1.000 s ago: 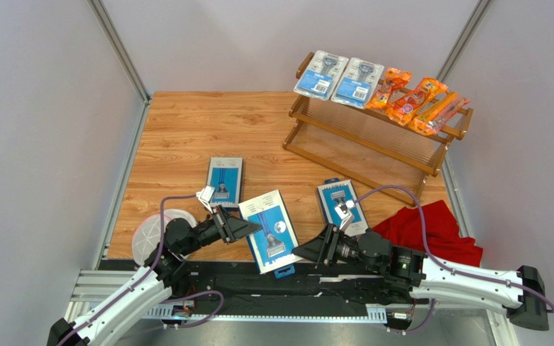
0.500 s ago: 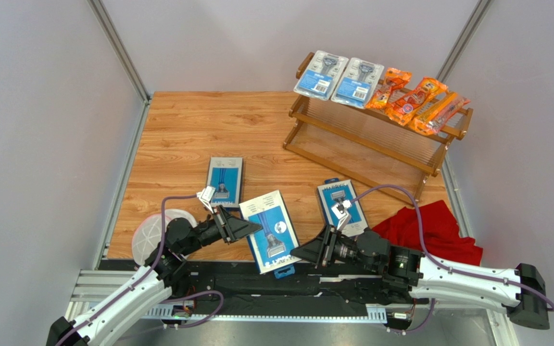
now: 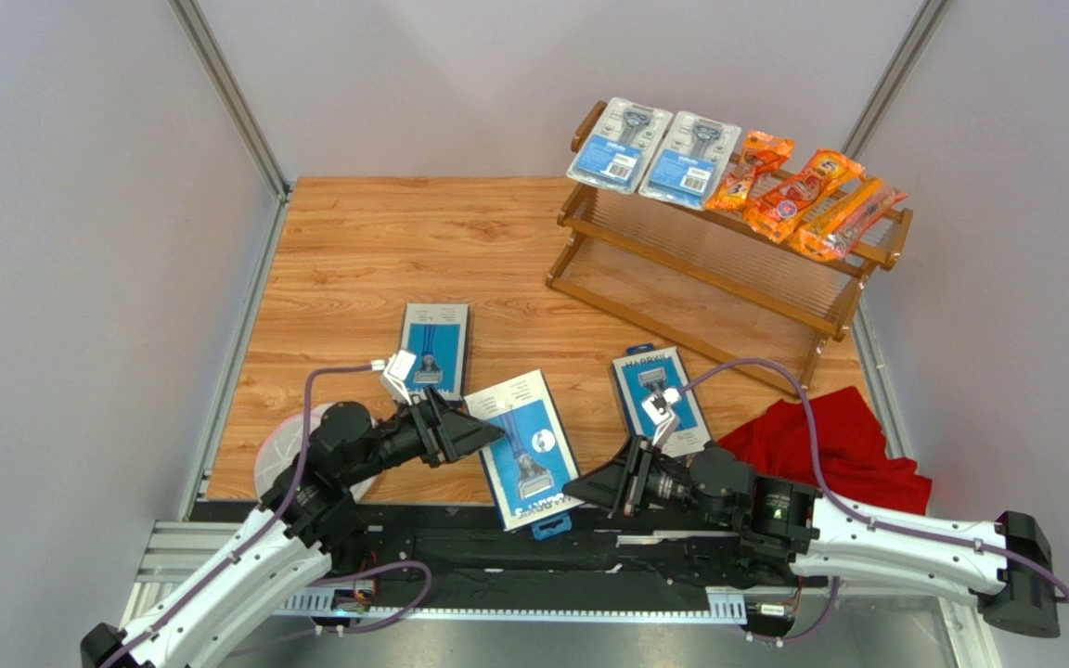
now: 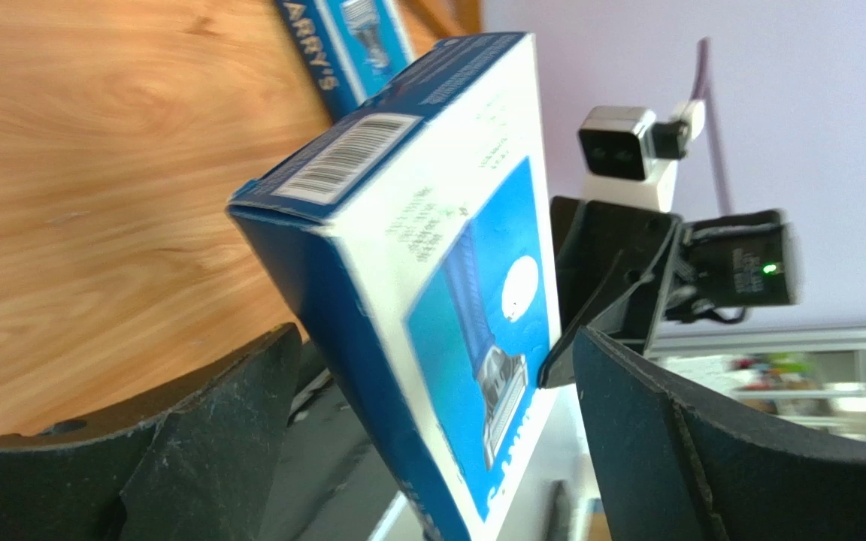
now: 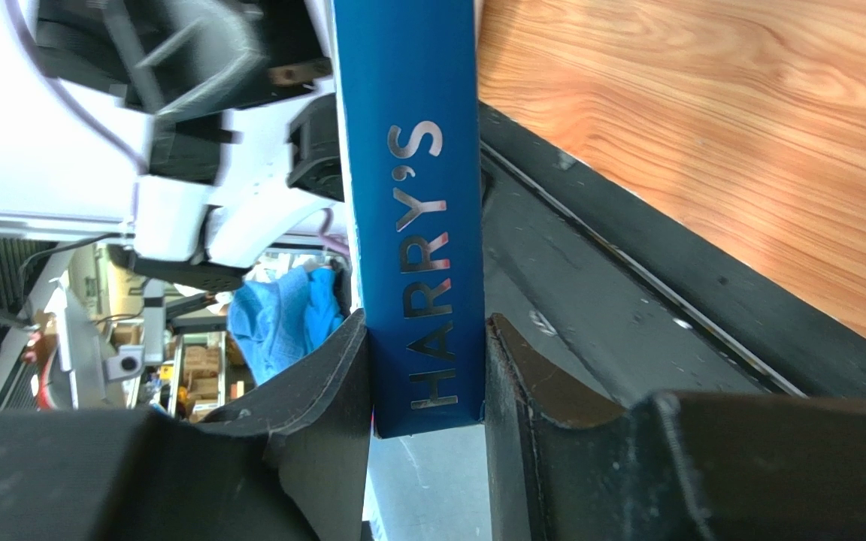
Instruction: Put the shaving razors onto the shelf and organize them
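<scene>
A flat blue razor box (image 3: 526, 446) is tilted up off the table's near edge. My right gripper (image 3: 585, 490) is shut on its blue spine (image 5: 409, 169), the pads (image 5: 325, 383) pressing both sides. My left gripper (image 3: 482, 434) stands open around the box's other end (image 4: 426, 259), its fingers (image 4: 212, 417) apart from it. Two more blue razor boxes (image 3: 434, 348) (image 3: 659, 397) lie flat on the table. The wooden shelf (image 3: 722, 272) at the back right carries two blister packs (image 3: 620, 142) (image 3: 689, 156) and orange bags (image 3: 805, 192) on its top tier.
A red cloth (image 3: 833, 443) lies behind the right arm. A white round lid (image 3: 287, 457) sits partly under the left arm. The shelf's lower tier (image 3: 680, 299) holds nothing. Grey walls close in on both sides.
My left gripper has opened and let go of the blue box, pulling back slightly to the left. The right gripper closed on the box's edge and keeps its grip.
</scene>
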{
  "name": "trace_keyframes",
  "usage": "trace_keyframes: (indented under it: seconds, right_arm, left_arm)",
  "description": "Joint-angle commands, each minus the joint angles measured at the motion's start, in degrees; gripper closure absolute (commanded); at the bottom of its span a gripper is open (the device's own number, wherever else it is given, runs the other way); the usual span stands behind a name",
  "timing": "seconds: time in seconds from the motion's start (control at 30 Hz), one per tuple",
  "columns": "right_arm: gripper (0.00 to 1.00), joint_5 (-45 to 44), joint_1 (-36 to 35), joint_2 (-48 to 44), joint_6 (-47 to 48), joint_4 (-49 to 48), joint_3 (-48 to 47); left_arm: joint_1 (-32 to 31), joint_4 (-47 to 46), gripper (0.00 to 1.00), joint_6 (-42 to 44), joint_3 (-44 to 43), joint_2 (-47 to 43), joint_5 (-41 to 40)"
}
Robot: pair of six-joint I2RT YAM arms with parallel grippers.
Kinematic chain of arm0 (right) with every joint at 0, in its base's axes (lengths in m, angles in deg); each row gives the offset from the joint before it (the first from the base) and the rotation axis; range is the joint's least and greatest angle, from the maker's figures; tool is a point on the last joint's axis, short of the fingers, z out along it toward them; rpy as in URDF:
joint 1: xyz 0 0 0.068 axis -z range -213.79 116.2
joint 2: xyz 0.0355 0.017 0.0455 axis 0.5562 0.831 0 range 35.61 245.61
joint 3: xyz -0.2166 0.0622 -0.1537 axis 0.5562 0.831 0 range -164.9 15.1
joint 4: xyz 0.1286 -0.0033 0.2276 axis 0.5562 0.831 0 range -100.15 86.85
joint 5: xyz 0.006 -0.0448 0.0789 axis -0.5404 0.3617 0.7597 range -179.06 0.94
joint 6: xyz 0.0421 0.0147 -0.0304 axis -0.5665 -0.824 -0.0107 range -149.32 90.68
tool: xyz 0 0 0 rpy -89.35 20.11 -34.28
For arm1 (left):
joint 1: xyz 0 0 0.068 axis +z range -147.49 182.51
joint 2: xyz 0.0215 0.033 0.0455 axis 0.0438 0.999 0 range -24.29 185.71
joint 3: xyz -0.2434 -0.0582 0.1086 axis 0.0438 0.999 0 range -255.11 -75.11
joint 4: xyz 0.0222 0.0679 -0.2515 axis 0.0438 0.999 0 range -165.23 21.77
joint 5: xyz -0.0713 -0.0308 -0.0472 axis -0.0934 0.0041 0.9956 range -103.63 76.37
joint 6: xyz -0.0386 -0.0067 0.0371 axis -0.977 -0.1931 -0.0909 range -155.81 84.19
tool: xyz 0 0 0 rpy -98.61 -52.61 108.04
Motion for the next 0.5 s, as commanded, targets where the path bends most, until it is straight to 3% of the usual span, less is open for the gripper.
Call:
trace_keyframes:
  seconds: [0.0, 0.03, 0.13, 0.47]
  right_arm:
    - [1.0, -1.8, -0.4, -0.5, -1.1, 0.8, 0.8]
    - [1.0, -1.9, -0.4, -0.5, -1.2, 0.8, 1.0]
    - [1.0, -2.7, -0.4, -0.5, -1.7, 0.3, 1.6]
    - [1.0, -2.6, -0.4, 7.3, 0.0, -6.5, 0.4]
  left_arm:
    - [0.1, 16.6, 0.01, 8.8, -8.2, -0.6, -7.3]
    - [0.1, 23.0, 0.01, 9.3, -9.5, -0.1, -9.2]
    - [0.2, 31.0, 0.01, 11.8, -13.8, 0.8, -13.6]
    - [0.2, 36.3, 0.01, 13.5, -17.1, 1.0, -15.6]
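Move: The right hand grips the lower end of the held box, whose middle is about 6 cm to its left and 5 cm ahead; the shelf lies some 42 cm ahead and 26 cm right, around hand height. The right blue box is about 17 cm ahead, 15 cm right and 11 cm below it. From the left hand, the left blue box lies some 20 cm ahead, 10 cm left and 14 cm below, the held box's middle 5 cm right and 3 cm back. The left hand, its fingers already spread wide around the upper part of the held box, backs off it to the left by about 5.5 cm, staying near its height before sinking a little at the end, while its fingers tip down some 20 degrees. The right hand keeps its pinch on the box's lower end and lowers it steadily by about 5 cm, its own fingers dipping slightly, so that it alone carries the box at the front edge of the table. ##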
